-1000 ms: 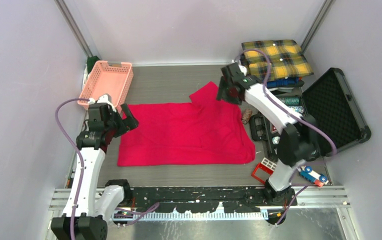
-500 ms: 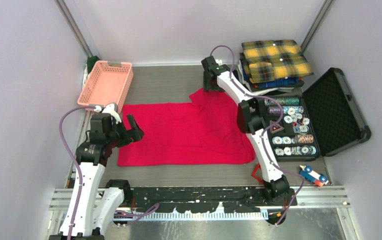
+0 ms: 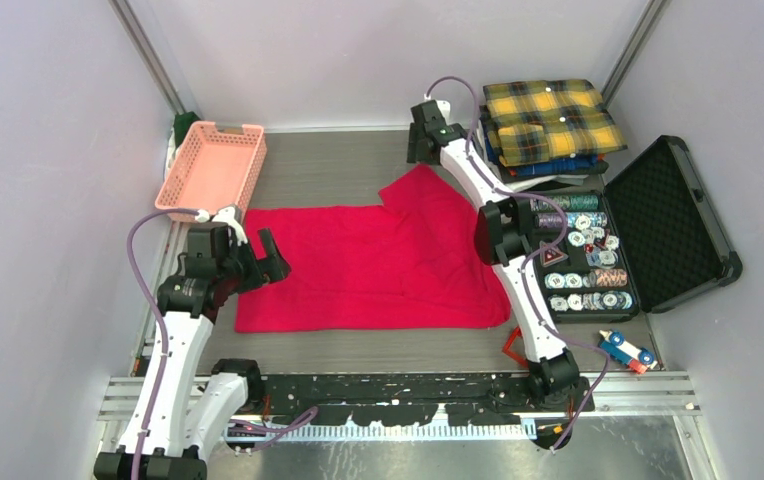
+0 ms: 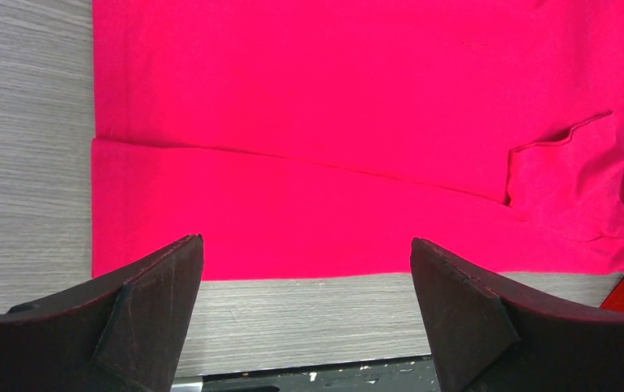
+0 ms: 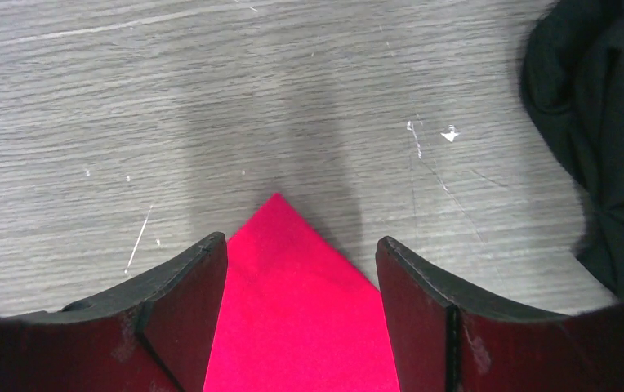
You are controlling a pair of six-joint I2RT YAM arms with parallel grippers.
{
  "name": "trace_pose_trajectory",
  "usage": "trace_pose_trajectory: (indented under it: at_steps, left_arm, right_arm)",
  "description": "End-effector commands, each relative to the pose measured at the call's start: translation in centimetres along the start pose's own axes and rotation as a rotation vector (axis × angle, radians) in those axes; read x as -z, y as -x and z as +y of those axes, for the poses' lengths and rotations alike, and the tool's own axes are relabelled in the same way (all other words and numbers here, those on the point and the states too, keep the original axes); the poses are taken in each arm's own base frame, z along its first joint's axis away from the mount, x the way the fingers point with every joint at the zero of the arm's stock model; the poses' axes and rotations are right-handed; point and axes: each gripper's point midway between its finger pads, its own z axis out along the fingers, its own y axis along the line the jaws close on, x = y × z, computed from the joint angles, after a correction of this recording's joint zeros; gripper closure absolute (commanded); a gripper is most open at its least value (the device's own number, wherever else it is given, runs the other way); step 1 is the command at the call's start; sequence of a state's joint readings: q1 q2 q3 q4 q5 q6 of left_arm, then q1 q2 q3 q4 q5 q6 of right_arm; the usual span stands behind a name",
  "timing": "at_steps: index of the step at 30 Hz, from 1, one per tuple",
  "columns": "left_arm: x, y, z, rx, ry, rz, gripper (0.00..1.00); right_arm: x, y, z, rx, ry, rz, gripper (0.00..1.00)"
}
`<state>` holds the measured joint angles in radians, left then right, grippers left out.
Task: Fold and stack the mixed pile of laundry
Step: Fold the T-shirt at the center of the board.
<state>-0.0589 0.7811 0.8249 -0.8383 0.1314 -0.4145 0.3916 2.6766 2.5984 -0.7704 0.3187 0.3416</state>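
Observation:
The bright red T-shirt [image 3: 378,265] lies spread flat in the middle of the table, one sleeve [image 3: 420,185] pointing to the back. The yellow-and-black plaid shirt [image 3: 553,118] sits folded on top of a stack at the back right. My left gripper [image 3: 263,262] hovers open above the T-shirt's near left corner. In the left wrist view its jaws [image 4: 306,239] stand wide over the shirt's [image 4: 358,122] near hem. My right gripper [image 3: 421,158] is open at the sleeve tip. In the right wrist view the jaws [image 5: 300,239] straddle the red corner [image 5: 292,327], which lies flat.
A pink lattice basket [image 3: 213,170] stands at the back left. A blue plaid shirt [image 3: 548,165] lies under the yellow one. An open black case [image 3: 673,220] with poker chips [image 3: 583,255] sits right of the T-shirt, small toys [image 3: 626,350] in front. Dark cloth [image 5: 586,122] lies beyond the sleeve.
My right arm moved down and toward the back of the table to the sleeve tip and opened a little wider. My left gripper moved nearer, toward the T-shirt's near left corner.

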Motion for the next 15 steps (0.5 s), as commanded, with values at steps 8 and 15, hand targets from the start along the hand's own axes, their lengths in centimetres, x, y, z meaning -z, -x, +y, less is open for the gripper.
trace_pose_trajectory:
  at_steps: [8,15]
  left_arm:
    - [0.0,0.3,-0.1,-0.009,0.007,-0.005,0.00]
    - [-0.4,0.3,0.3,-0.005,0.030,0.016,0.00]
  right_arm:
    - [-3.3,-0.9,1.2,-0.039,0.076,0.003,0.37]
    - [-3.1,-2.6,1.6,-0.034,0.111,0.062,0.74]
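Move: The right hand hangs open just above the T-shirt's far corner: the corner is about 2 cm ahead, 1 cm left and 4 cm below. A black cloth lies some 10 cm right and 6 cm ahead, the folded stack about 23 cm right and 4 cm ahead. The T-shirt's middle is roughly 27 cm back and 9 cm left. From the left hand that corner is about 39 cm ahead, 26 cm right and 14 cm down. The right hand drops about 3 cm onto the T-shirt's far corner while edging some 1.5 cm forward and a touch left, its fingers still pointing forward and down at a slant. Most of the sinking comes first; then, with the hand nearly still at the cloth, the fingers close from well open to about a third, drawing in from both sides of the pointed tip to pinch it. ##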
